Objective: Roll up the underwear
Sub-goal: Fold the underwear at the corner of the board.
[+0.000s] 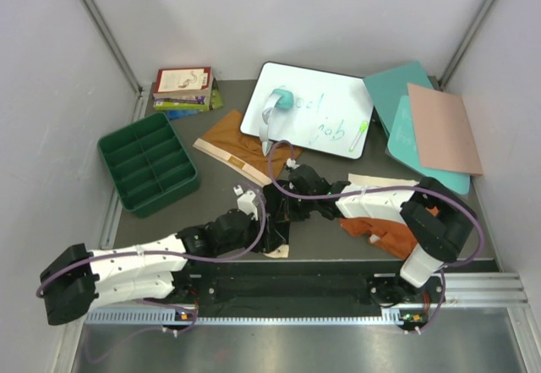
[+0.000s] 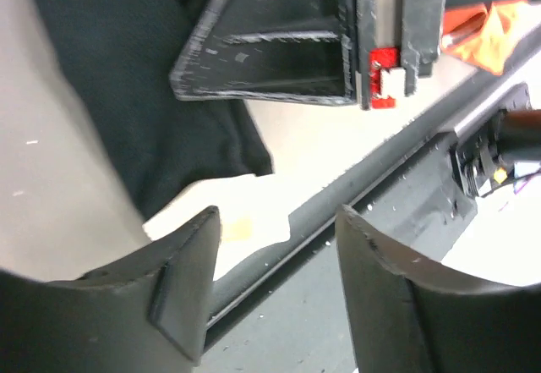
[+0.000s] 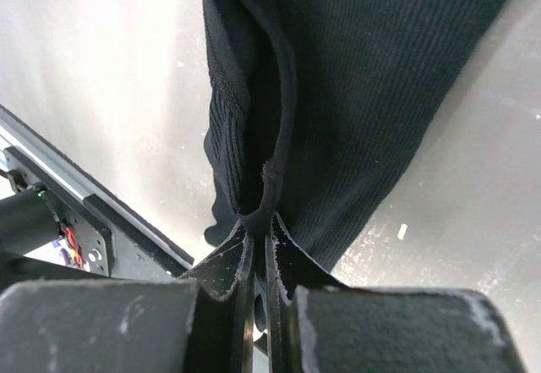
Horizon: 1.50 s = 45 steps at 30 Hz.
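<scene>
The black underwear point(image 1: 279, 231) lies bunched at the front middle of the table, its pale waistband point(image 2: 245, 214) toward the front rail. My right gripper point(image 3: 262, 222) is shut on a fold of its ribbed black cloth point(image 3: 355, 77). My left gripper point(image 2: 275, 229) hangs open just beside it over the table's front edge, with nothing between its fingers point(image 2: 190, 280). Both grippers meet over the black piece, the left gripper point(image 1: 258, 212) and the right gripper point(image 1: 292, 191). The mustard-tan underwear point(image 1: 232, 140) lies flat behind them. The rust-orange underwear point(image 1: 385, 233) sits partly under my right arm.
A green compartment tray point(image 1: 148, 163) stands at the left, with books point(image 1: 182, 85) behind it. A whiteboard point(image 1: 321, 106) carrying an eraser point(image 1: 279, 102) and a green marker point(image 1: 359, 136) lies at the back. Teal boards point(image 1: 397, 85) and a pink board point(image 1: 441, 128) sit at the back right.
</scene>
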{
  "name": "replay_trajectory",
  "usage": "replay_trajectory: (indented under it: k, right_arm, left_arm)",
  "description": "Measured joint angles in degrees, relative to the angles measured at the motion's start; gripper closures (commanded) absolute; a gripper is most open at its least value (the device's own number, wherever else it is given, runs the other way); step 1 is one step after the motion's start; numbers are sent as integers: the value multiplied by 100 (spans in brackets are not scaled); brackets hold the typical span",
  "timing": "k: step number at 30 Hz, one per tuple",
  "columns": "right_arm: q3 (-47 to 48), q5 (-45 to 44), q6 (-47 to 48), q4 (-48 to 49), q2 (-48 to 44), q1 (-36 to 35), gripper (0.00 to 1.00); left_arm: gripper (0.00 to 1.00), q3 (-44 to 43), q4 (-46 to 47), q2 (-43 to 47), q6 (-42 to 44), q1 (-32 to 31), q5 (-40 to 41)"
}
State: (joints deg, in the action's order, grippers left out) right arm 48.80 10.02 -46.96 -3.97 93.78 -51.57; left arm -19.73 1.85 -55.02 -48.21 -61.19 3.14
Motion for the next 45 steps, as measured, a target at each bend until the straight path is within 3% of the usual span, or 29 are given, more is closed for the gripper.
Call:
replay_trajectory:
  k: [7, 15, 39, 43, 44, 45]
  right_arm:
    - [-111, -74, 0, -31, -57, 0, 100]
    - [-155, -92, 0, -33, -79, 0, 100]
    - [-223, -85, -9, 22, -79, 0, 100]
    - [-229, -81, -11, 20, -79, 0, 100]
    - [-229, -81, -11, 17, -79, 0, 100]
    - [-229, -83, -11, 15, -79, 0, 100]
  left_arm:
    - [47, -9, -782, 505, -439, -4, 695]
    - [58, 302, -835, 584, -1237, -4, 1202]
    - [60, 439, 48, -566, -1620, -4, 734]
    - [71, 380, 328, -863, -1648, -4, 627]
    - [84, 369, 387, -925, -1665, -4, 608]
    - [91, 354, 435, -1003, -1668, -2, 575]
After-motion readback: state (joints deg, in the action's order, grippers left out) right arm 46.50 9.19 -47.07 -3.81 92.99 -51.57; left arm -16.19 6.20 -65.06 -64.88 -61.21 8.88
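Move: The cream waistband, at the near end of the black underwear, lies about 6 cm below my left hand, some 1 cm back and 1 cm to its right. The body of the underwear spreads about 9 cm ahead of that hand, straight out and also 6 cm down, and the table's near edge runs about 4 cm back. For my right hand, still pinching the fold, the waistband is about 9 cm back, 2 cm left and 3 cm down. I swing my empty left hand about 4 cm left, then sink it roughly 5 cm onto the waistband, easing about 3 cm back to the right on the way down. The wrist turns some 15 degrees counter-clockwise and tips further down, while the half-open fingers narrow around the band's edge without shutting. My right hand keeps its pinch on the black fold, settling about a centimetre. ##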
